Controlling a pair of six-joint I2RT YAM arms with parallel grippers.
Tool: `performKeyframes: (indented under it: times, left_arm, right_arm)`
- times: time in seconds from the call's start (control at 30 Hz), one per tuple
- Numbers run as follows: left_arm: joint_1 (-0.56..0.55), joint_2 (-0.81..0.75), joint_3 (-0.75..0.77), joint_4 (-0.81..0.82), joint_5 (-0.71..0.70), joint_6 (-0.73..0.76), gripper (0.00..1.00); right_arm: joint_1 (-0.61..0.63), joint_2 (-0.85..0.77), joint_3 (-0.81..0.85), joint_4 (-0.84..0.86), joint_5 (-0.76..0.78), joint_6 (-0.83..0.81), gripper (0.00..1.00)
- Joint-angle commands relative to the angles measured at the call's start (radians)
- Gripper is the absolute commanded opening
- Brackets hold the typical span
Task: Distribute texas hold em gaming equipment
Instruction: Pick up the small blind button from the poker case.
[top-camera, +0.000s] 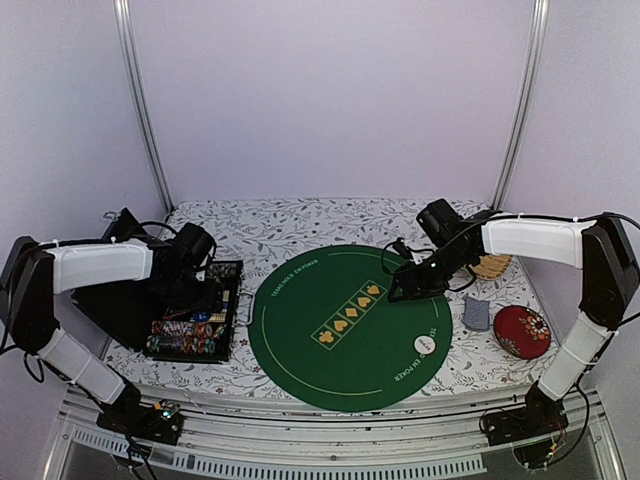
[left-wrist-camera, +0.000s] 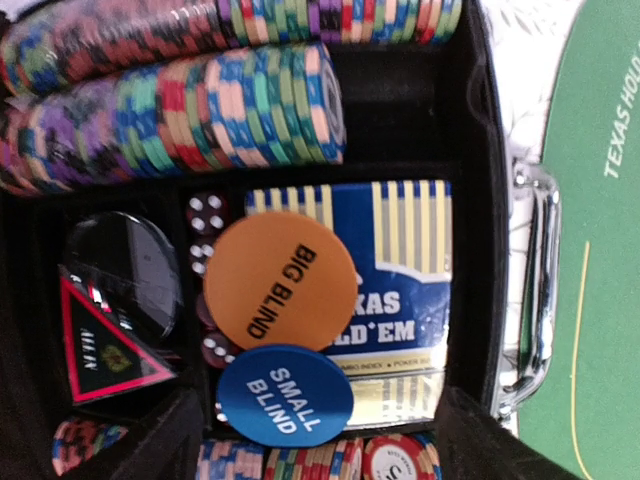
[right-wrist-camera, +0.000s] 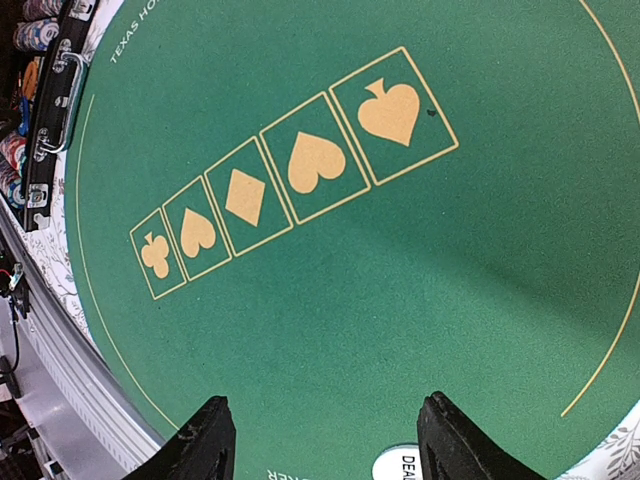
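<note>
My left gripper (left-wrist-camera: 320, 452) hangs open over the black case (top-camera: 190, 322), its dark fingers (left-wrist-camera: 145, 440) wide apart at the bottom of the left wrist view. Between them lies the blue SMALL BLIND disc (left-wrist-camera: 285, 395), with the orange BIG BLIND disc (left-wrist-camera: 285, 282) just beyond it, both resting on a blue card box (left-wrist-camera: 405, 285). Rows of striped poker chips (left-wrist-camera: 230, 110) fill the case. My right gripper (right-wrist-camera: 325, 450) is open and empty above the green mat (right-wrist-camera: 330, 300). A white dealer disc (top-camera: 428, 344) lies on the mat, and grey-blue cards (top-camera: 477, 313) lie beside it.
A red round dish (top-camera: 522, 330) sits at the right, near the cards. A tan woven item (top-camera: 492, 266) lies behind the right arm. Dark red dice (left-wrist-camera: 206, 215) and a black triangular piece (left-wrist-camera: 110, 335) sit in the case. The case's metal handle (left-wrist-camera: 535, 290) faces the mat.
</note>
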Motion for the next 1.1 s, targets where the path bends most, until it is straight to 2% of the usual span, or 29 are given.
performKeyframes:
  times: [0.0, 0.27, 0.5, 0.83, 1.07]
  left_arm:
    - [0.03, -0.002, -0.034, 0.082, 0.059, 0.009, 0.8]
    - [0.064, 0.045, -0.06, 0.116, 0.033, 0.013, 0.78]
    - [0.066, 0.017, -0.082, 0.11, 0.016, 0.021, 0.75]
    - [0.081, 0.024, -0.119, 0.142, 0.055, 0.023, 0.62]
    - [0.081, 0.005, -0.121, 0.13, 0.07, 0.029, 0.44]
  right_arm:
    - [0.007, 0.009, 0.027, -0.002, -0.005, -0.013, 0.65]
    - [0.007, 0.005, 0.027, -0.003, -0.005, -0.008, 0.65]
    - [0.007, 0.012, 0.027, 0.0, -0.006, -0.007, 0.65]
    - [0.009, 0.011, 0.027, 0.0, -0.007, -0.007, 0.65]
    - [0.01, 0.008, 0.027, 0.0, -0.004, -0.005, 0.65]
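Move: The small blind button lies almost under the left hand, about 1 cm to its left and some 3 cm below. The big blind button is next to it, about 4 cm farther out, and the card box is roughly 4 cm ahead of the hand, 2 cm right and 4 cm down. The all-in triangle sits about 8 cm left and 2 cm ahead. From the right hand the small blind button is some 33 cm left, about level forward and 6 cm lower. Down into the case goes the left hand, about 2.5 cm with a drift of nearly 1 cm to its left, most of it early, bringing the fingertips astride the small blind button. It then hovers nearly still, fingers pointing down, while they narrow from wide to about half open and come up against the button's left and right edges. ##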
